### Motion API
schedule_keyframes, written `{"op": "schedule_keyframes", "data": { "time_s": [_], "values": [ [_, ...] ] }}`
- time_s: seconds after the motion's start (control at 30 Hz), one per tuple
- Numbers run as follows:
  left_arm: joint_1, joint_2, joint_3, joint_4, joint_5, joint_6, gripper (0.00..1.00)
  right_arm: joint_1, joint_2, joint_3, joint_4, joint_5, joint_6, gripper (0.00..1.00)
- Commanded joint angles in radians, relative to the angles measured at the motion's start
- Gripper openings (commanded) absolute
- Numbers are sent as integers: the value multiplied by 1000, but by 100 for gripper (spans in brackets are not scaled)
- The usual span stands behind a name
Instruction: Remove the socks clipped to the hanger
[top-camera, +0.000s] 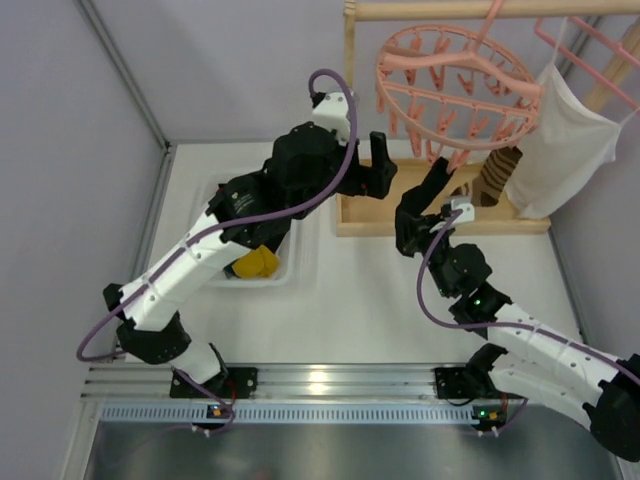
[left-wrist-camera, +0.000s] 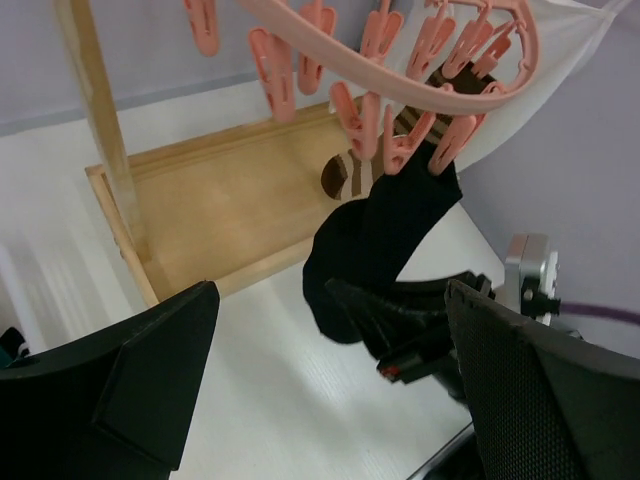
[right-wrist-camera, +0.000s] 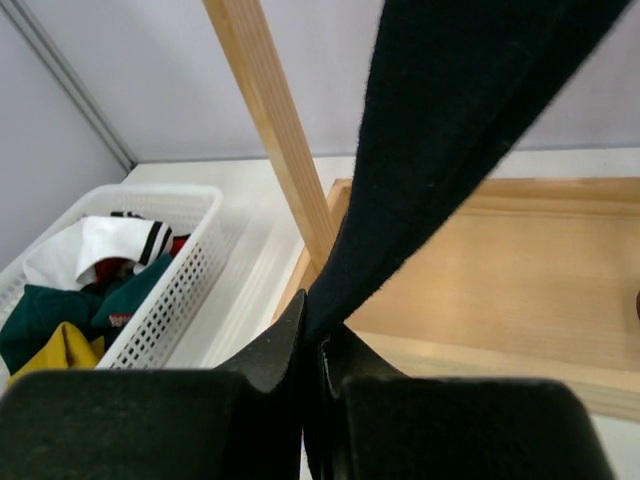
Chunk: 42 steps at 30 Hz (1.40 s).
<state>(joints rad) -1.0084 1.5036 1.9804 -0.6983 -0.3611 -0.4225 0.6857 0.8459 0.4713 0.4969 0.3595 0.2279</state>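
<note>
The round pink ring hanger (top-camera: 455, 85) with its pegs hangs from a wooden rail at the back. A black sock (left-wrist-camera: 385, 235) hangs from one of its pegs (left-wrist-camera: 440, 155). My right gripper (top-camera: 432, 198) is shut on the sock's lower end, and the right wrist view (right-wrist-camera: 320, 345) shows the fabric (right-wrist-camera: 450, 150) pinched between the jaws. A brown striped sock (top-camera: 497, 175) hangs behind it, still clipped. My left gripper (top-camera: 378, 165) is open and empty, just left of the black sock, and in the left wrist view (left-wrist-camera: 330, 320) its fingers (left-wrist-camera: 150, 380) stand wide apart.
A white basket (top-camera: 285, 268) at the left holds loose socks: yellow (top-camera: 255, 262), teal (right-wrist-camera: 40, 320) and white with black stripes (right-wrist-camera: 110, 245). The wooden stand has a tray base (top-camera: 380, 222) and a post (right-wrist-camera: 275, 130). A large white garment (top-camera: 565, 150) hangs at the right.
</note>
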Motion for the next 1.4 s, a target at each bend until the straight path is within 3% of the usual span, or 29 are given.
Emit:
{"op": "schedule_keyframes", "data": {
  "time_s": [0.0, 0.27, 0.6, 0.77, 1.1, 1.37],
  "values": [
    [-7, 67, 148, 25, -39, 56, 98, 80, 38, 39, 51, 130, -7, 0],
    [-13, 253, 382, 25, -90, 174, 98, 195, 182, 108, 86, 249, -74, 0],
    [-16, 426, 478, 25, -142, 287, 99, 337, 354, 220, 169, 437, -211, 0],
    [-24, 440, 498, 26, -165, 332, 98, 356, 433, 272, 187, 432, -265, 0],
    [-52, 526, 551, 26, -421, 507, 98, 387, 571, 405, 161, 423, -348, 0],
    [-48, 601, 600, 34, -438, 571, 92, 405, 607, 451, 135, 420, -368, 0]
  ]
}}
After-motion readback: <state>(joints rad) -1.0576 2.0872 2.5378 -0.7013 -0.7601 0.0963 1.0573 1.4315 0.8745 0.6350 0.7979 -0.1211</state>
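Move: The black sock's clip on the hanger sits about 8 cm ahead of the open left hand, 12 cm to its right, nearly level with it. From the right hand, which already pinches the sock's lower end, that clip is some 4 cm ahead, 4 cm to the right and 15 cm up. The striped sock hangs 8 cm right of the clip, 4 cm farther out; the wooden post stands 20 cm ahead of the left hand, 3 cm left. Still pinching the black sock's lower end, the right hand drags it about 13 cm to the left, its left side rolling down some 20 degrees. The wide-open left hand works forward and right, about 10 cm out, ending a little lower with its left side rolled up and fingertips tipped up, so the clip comes between its fingers, which barely begin to close. ##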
